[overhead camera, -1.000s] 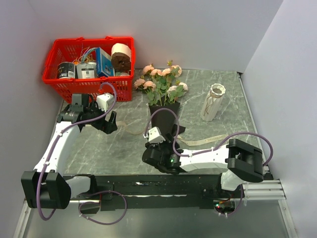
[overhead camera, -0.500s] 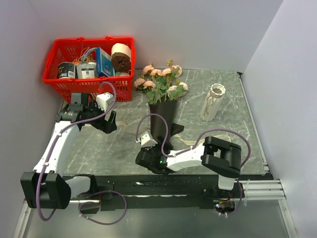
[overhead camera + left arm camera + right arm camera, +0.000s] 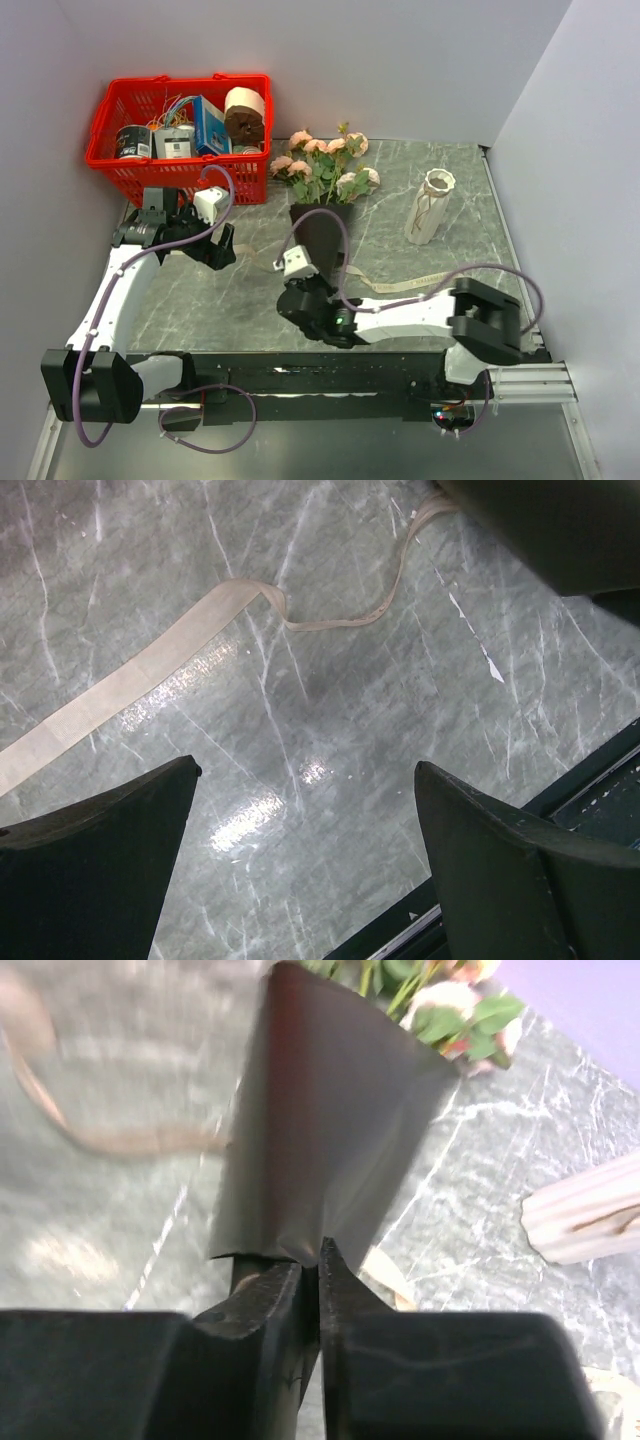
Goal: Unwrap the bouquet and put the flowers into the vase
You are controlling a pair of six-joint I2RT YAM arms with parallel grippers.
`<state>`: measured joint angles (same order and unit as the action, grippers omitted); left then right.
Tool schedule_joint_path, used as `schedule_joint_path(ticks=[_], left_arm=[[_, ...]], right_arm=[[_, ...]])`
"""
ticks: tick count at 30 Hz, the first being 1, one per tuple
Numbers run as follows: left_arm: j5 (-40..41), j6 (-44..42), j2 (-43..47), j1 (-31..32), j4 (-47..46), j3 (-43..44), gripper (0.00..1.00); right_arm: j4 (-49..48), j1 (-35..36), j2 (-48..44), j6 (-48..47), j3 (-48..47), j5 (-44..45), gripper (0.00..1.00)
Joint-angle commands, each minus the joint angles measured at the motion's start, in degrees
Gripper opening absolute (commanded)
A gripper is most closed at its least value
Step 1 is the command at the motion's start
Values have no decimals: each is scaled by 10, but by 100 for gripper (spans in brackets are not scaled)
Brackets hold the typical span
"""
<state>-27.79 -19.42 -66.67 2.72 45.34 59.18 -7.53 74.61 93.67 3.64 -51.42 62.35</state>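
Note:
The bouquet (image 3: pixel 322 190) lies at the middle of the table, its pale pink flowers (image 3: pixel 325 162) pointing to the back and its dark paper wrap (image 3: pixel 320 228) toward me. My right gripper (image 3: pixel 312 285) is shut on the wrap's lower edge; in the right wrist view its jaws (image 3: pixel 318 1265) pinch the dark sheet (image 3: pixel 320 1130), with the flowers (image 3: pixel 440 1010) beyond. The white vase (image 3: pixel 430 205) stands upright to the right, apart from the bouquet, and shows at the edge (image 3: pixel 590 1218) of that view. My left gripper (image 3: pixel 150 228) hovers open over bare table (image 3: pixel 300 810) at the left, holding nothing.
A red basket (image 3: pixel 105 160) with cans, boxes and a toilet-paper roll (image 3: pixel 243 112) stands at the back left. A loose cream ribbon (image 3: pixel 400 287) trails across the table, also under the left gripper (image 3: pixel 150 670). Walls close in on the left, back and right.
My right gripper has closed on the lower edge of the wrap, and the arm has swung. The wrap has shifted slightly left. The left arm has not moved.

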Motion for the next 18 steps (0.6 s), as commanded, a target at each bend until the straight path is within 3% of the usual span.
schedule_joint_path(ticks=[1, 3, 4, 5, 6, 7, 9, 10, 13, 18], left_arm=[[-9, -11, 11, -1, 5, 23, 96], [-9, -12, 10, -1, 5, 23, 96], [-13, -12, 10, -1, 6, 23, 96], [-13, -11, 9, -1, 6, 23, 96], [-13, -12, 10, -1, 3, 22, 96], [-16, -12, 9, -1, 2, 22, 96], [-16, -11, 8, -1, -3, 17, 96], [-17, -11, 5, -1, -4, 17, 96], [-21, -8, -1, -1, -6, 20, 96], [-24, -3, -2, -1, -8, 24, 96]], right_arm=[[-1, 4, -103, 65, 12, 47, 11], [75, 12, -151, 150, 9, 50, 12], [193, 13, -166, 260, 6, 51, 17], [250, 19, -179, 324, 4, 45, 21], [315, 21, -199, 386, 2, 38, 29], [398, 25, -206, 483, 7, 32, 45], [474, 38, -212, 560, 20, 18, 58], [503, 42, -212, 619, 25, 13, 70], [559, 61, -194, 657, 30, -7, 78], [588, 81, -147, 657, -11, 7, 84]])
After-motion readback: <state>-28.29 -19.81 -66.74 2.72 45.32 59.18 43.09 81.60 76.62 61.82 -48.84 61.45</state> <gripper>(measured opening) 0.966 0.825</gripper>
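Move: The right hand's shut fingers are at the near end of the black wrapping paper, whose middle lies about 8 cm ahead, level with the hand sideways and some 6 cm lower. The flower heads are roughly 23 cm straight ahead; the vase stands about 12 cm ahead and 21 cm to the right, and the loose ribbon's right half lies 3 cm ahead and 16 cm right on the table. From the left hand, the wrapping paper is about 20 cm right and 5 cm ahead, some 10 cm below. The right hand, still pinching the near end of the black paper, carries on its quick upward tug for about 6 cm while beginning to swing right, rolling its left side up some 25 degrees. It then draws back and to the right, away from the flowers, and sinks to just under its starting height, opening wide and letting go of the paper; it ends about 7 cm back and 9 cm right of where it began, tipped more downward and turned a little clockwise. ##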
